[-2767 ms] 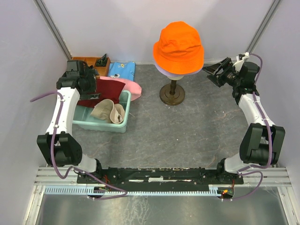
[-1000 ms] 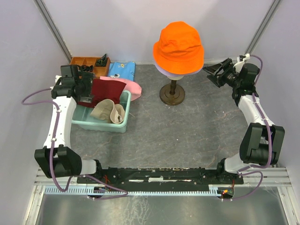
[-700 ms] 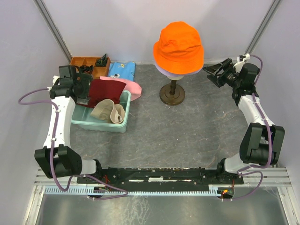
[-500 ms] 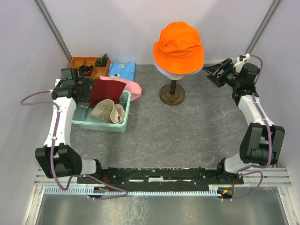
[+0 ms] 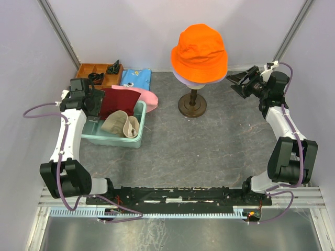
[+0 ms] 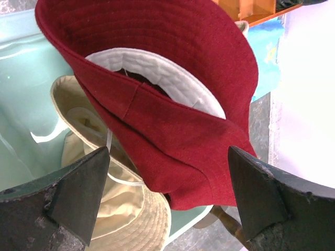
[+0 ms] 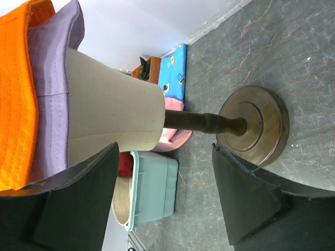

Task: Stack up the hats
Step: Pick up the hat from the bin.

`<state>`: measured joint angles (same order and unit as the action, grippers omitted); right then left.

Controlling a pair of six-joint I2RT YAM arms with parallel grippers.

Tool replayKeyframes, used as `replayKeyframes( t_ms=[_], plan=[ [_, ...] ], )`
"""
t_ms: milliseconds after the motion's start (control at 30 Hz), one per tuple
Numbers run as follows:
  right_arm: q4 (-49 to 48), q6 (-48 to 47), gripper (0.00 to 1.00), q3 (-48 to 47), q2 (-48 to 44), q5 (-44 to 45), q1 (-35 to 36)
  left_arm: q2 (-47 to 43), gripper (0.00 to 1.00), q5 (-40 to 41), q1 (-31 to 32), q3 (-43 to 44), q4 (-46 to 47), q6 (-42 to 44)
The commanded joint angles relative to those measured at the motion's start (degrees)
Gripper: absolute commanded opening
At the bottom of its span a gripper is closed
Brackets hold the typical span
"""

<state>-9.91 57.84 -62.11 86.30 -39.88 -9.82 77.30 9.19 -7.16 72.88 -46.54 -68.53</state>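
An orange hat (image 5: 199, 51) sits on the mannequin head over a lavender hat (image 5: 184, 79), whose brim shows below it. A dark red hat (image 5: 118, 100) lies over the far edge of the teal bin (image 5: 112, 138). Inside the bin is a cream-beige hat (image 5: 121, 124), and a pink hat (image 5: 148, 98) lies behind the bin. My left gripper (image 5: 97, 101) stands open just left of the dark red hat (image 6: 172, 104), with the cream hat (image 6: 104, 209) below it. My right gripper (image 5: 238, 81) is open and empty to the right of the head (image 7: 115, 110), facing it.
The head stands on a dark wooden stand with a round base (image 5: 192, 105). A blue patterned cloth (image 5: 136, 77) and a wooden tray (image 5: 97, 69) holding black parts lie at the back left. Walls close in on the left, the right and the back.
My left gripper has moved a little to the left and front, then edged slightly right again. The right arm and the stacked hats have not moved.
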Motion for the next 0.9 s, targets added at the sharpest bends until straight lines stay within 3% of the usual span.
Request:
replayKeyframes(
  t_ms=[0,333,467,567,733,867],
  plan=[
    [-3.23,-0.41,0.79,-0.1,-1.46,-0.2,-0.2,0.23,0.99,3.36,-0.09,-0.4,4.94,1.71],
    [-3.35,-0.32,0.79,-0.59,-1.01,-0.16,-0.24,-0.53,1.0,3.65,-0.04,-6.89,10.35,1.19],
    [-3.37,-0.28,0.79,-0.57,-1.03,-0.24,-0.2,-0.85,0.94,4.06,0.01,-7.92,12.32,0.5],
    [-3.37,-0.27,0.79,-0.63,-1.15,-0.2,-0.2,-0.75,0.81,4.24,0.03,-7.76,13.22,-0.04],
    [-3.46,-0.28,0.79,-0.5,-1.4,-0.35,-0.21,-1.17,0.4,4.57,0.05,-7.93,14.75,-0.62],
    [-3.45,-0.28,0.79,-0.53,-1.56,-0.38,-0.26,-1.93,0.16,3.96,0.1,-7.64,15.85,0.31]
  ],
)
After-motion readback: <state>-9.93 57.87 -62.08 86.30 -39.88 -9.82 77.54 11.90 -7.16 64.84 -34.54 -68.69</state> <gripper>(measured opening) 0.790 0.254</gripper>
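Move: The red hat lies in the bin just under the open left fingers, its middle about 6 cm to their right, 3 cm ahead and 5 cm below. The beige hats sit lower, some 10 cm right of that hand and 8 cm back; the pink hat is about 18 cm right and 5 cm ahead, roughly 16 cm down. From the right hand the red hat lies some 52 cm left, 7 cm back and 11 cm below. The red hat's near brim fold is taken by the left hand: it first sinks about 3.5 cm with its fingers wide open, straddling the fold, then closes them to roughly a third open and pinches the cloth between both tips. While closing it eases about 1 cm forward and creeps slightly up, the wrist hardly turning. ##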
